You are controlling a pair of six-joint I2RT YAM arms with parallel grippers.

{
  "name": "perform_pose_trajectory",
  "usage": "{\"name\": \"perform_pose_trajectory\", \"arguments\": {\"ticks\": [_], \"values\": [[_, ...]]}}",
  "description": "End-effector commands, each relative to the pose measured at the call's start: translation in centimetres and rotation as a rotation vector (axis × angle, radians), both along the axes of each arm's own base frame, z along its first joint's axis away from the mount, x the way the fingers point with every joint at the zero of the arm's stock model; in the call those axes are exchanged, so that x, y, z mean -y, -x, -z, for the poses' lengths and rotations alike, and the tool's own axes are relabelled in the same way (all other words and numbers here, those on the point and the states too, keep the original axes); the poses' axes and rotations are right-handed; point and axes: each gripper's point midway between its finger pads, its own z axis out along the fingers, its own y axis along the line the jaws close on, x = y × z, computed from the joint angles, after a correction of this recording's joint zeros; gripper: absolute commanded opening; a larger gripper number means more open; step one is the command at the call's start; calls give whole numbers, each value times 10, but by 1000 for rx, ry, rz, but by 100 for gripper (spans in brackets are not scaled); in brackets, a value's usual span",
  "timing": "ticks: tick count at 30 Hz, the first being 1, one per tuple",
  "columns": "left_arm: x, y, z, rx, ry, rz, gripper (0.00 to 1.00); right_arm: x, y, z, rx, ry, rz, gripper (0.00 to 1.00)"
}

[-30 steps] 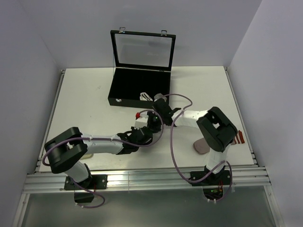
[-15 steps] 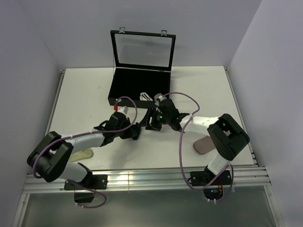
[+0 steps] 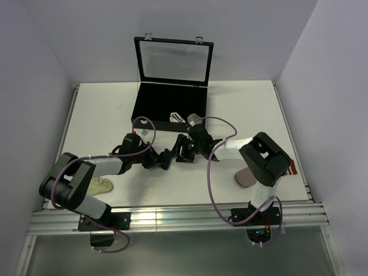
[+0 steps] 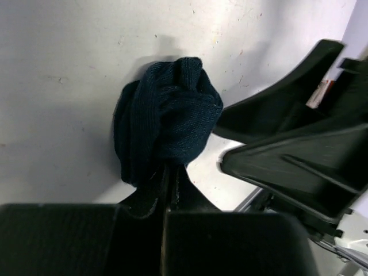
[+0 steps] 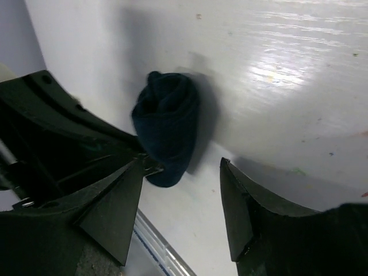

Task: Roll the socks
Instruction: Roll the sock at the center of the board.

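Observation:
A navy sock (image 4: pixel 167 123), bunched into a loose ball, rests on the white table with one fold pinched in my left gripper (image 4: pixel 170 172), which is shut on it. In the top view the sock (image 3: pixel 169 154) sits mid-table between the two grippers. My right gripper (image 5: pixel 181 204) stands open just to its right; the ball (image 5: pixel 167 129) lies ahead of its fingers (image 5: pixel 247 213) and touches neither of them. A white striped sock (image 3: pixel 177 118) lies at the front edge of the black case.
The black case (image 3: pixel 150 122) with its lid raised stands behind the grippers. A pale sock (image 3: pixel 102 186) lies by the left arm's base. A pinkish-grey sock (image 3: pixel 244 177) lies beside the right arm. The table's metal rail (image 3: pixel 172 215) runs along the near edge.
The right gripper has opened and let go of the navy sock. The left arm has turned its gripper, still holding the sock.

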Motion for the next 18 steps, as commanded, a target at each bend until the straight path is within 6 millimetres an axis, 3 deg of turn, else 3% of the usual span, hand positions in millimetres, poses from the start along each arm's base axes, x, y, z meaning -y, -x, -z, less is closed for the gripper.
{"name": "perform_pose_trajectory", "arguments": {"ticks": [1,14,18], "values": [[3,2,1,-31,42,14,1,-16,-14,-11,51,-38,-2,62],[1,4,20,-101,30,27,1,-26,-19,2,57,-43,-32,48],[1,5,21,-102,28,35,1,-28,-19,5,53,-39,-50,31]]}}
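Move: The bunched navy sock stands at my closed left fingertips, its middle about 3 cm to their right, 1 cm ahead and 1 cm lower. From my open right hand that sock is some 4 cm left, level in reach and about 3 cm below. The black box's middle is around 22 cm ahead and 3 cm left of my right hand; the brown sock lies 9 cm back and 28 cm right of it. I sink my right hand roughly 1.5 cm towards the board, then slide it about 1.5 cm left and slightly forward, bringing its fingers around the near end of the navy sock as they close to about half their starting gap. My left hand stays almost in place, fingers still shut on the sock, settling about half a centimetre with a 5-degree tilt. ##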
